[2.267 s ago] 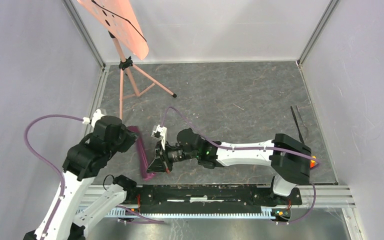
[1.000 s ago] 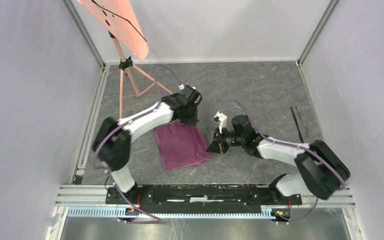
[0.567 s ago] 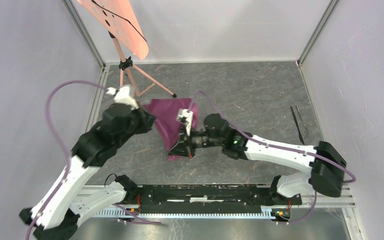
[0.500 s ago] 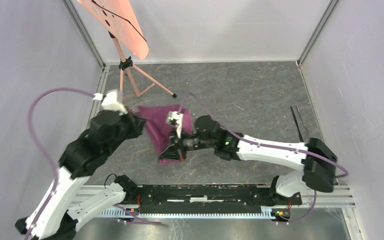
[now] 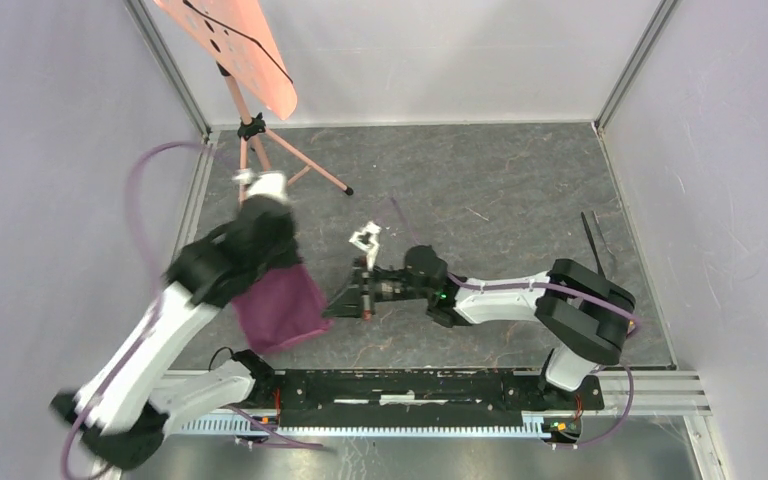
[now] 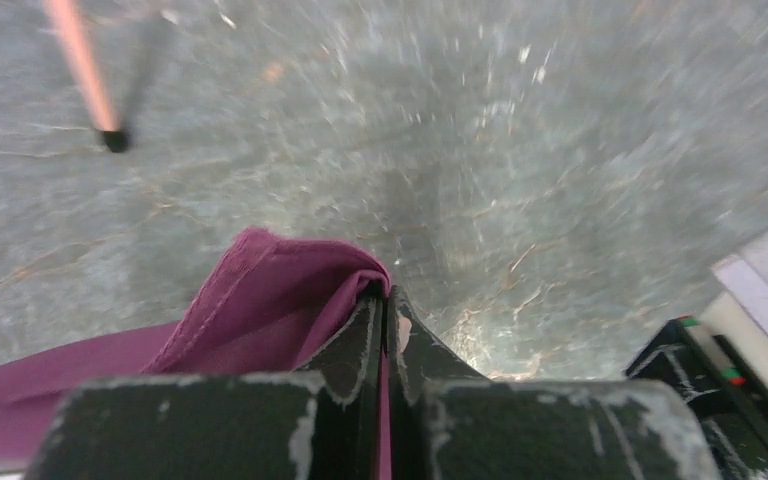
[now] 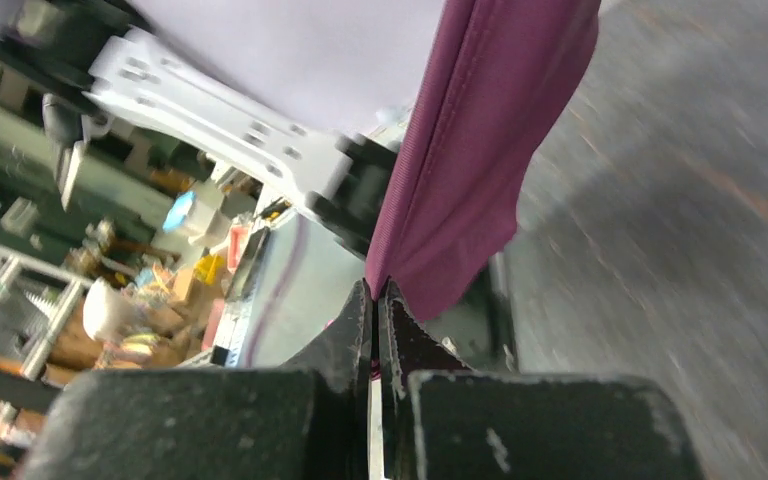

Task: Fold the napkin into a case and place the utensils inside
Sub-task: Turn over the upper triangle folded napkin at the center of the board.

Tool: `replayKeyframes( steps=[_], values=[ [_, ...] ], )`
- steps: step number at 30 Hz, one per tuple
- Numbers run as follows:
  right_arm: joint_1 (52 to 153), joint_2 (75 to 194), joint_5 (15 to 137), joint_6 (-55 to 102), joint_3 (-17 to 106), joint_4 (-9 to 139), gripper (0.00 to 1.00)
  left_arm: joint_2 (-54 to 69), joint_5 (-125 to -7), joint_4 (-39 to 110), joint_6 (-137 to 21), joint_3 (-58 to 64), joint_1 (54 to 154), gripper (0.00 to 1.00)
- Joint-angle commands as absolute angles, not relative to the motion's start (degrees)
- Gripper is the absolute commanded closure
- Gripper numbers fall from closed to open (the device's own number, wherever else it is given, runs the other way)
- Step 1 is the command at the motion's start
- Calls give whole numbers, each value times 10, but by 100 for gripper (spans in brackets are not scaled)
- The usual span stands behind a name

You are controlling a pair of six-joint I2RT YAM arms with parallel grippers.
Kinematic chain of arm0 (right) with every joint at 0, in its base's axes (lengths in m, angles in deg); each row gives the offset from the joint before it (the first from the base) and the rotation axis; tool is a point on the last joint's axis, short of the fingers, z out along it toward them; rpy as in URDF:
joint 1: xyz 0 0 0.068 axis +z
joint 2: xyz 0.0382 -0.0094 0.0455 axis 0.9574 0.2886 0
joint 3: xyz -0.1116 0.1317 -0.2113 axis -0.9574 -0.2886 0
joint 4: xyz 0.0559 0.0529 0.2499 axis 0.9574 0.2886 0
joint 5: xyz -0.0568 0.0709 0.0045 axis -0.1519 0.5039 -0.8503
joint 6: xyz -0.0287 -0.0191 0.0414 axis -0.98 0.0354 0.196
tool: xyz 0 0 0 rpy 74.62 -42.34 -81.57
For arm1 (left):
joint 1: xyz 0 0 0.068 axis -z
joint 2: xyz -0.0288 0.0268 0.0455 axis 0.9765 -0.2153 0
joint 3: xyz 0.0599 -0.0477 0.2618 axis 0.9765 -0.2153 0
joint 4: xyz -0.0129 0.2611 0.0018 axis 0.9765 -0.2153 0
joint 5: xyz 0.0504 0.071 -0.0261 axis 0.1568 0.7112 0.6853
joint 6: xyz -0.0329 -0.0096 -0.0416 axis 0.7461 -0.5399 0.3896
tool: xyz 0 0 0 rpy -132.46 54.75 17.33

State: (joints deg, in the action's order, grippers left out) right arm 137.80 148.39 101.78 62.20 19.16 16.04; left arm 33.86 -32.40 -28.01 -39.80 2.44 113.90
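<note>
The plum napkin point(image 5: 278, 308) hangs as a loose sheet above the table's front left, stretched between both grippers; no case shape shows. My left gripper point(image 6: 385, 297) is shut on one folded edge of the napkin point(image 6: 250, 320); from above it is blurred, at the cloth's upper edge point(image 5: 290, 270). My right gripper point(image 5: 332, 309) is shut on the cloth's right corner, and the napkin point(image 7: 480, 150) rises from its fingertips point(image 7: 375, 290). The utensils point(image 5: 592, 245), thin and dark, lie by the right wall, far from both grippers.
A pink tripod stand point(image 5: 260, 150) with an orange board stands at the back left; one foot point(image 6: 112, 138) shows in the left wrist view. Grey walls close three sides. The metal rail point(image 5: 410, 385) runs along the front edge. A small orange thing point(image 5: 625, 327) lies by the right arm's base.
Both arms have swung the held napkin from the table's middle towards the front left. The left arm is blurred from motion. Both grips have stayed shut.
</note>
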Motion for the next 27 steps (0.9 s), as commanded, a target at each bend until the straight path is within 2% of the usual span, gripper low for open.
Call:
replayKeyframes(
  steps=[1,3,8,12,15,16,18,19,21,23,25,27],
  values=[
    [1323,1509,1207,773,-4,-46,100,106,-350,-27,-498,-1,1126,98],
    [1279,1536,1224,796,-79,-145,100,-18,-395,9,-502,27,1126,98],
    [1192,1616,1264,779,-179,-242,100,-249,-471,64,-513,140,1145,98],
    [1147,1647,1267,790,-234,-311,100,-326,-486,80,-517,191,1182,98],
    [1130,1631,1262,749,-250,-256,100,-349,-492,86,-507,198,1199,96],
    [1129,1623,1257,733,-255,-229,100,-352,-491,87,-504,196,1202,95],
    [1128,1604,1246,707,-259,-180,99,-356,-499,87,-498,198,1208,84],
    [1125,1589,1240,694,-261,-157,95,-357,-502,88,-498,199,1211,74],
    [1118,1553,1222,669,-264,-92,84,-346,-495,84,-496,197,1218,62],
    [1110,1497,1184,596,-254,84,75,-323,-502,80,-492,189,1222,48],
    [1102,1419,1110,491,-223,294,60,-289,-512,71,-490,175,1227,41],
    [1099,1354,1030,432,-202,425,47,-243,-520,50,-485,153,1227,35]
  ],
)
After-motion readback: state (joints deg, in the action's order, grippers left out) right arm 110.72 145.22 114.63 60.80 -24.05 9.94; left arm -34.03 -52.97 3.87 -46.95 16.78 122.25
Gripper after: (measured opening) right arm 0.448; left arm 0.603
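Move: Both hands already hold the napkin in the air, the left by its far right corner, the right by its near right corner. The left hand's laying spot on the board is some 8 cm ahead, 24 cm right and 28 cm below; the nearer tripod foot stands about 11 cm ahead and 9 cm left, the farther one some 26 cm ahead and 11 cm right. The right hand's spot is roughly 5 cm ahead, 18 cm right and 22 cm below. Still pinching the napkin's two right-hand corners, both arms swing it down and to the right onto the board, slightly forward too: the left by about 25 cm each way, tipping down and turning clockwise, the right by nearly 20 cm. Low over the board the fingers open and let go; the left hand then eases forward off the far corner, while the right first draws back about 4 cm. ##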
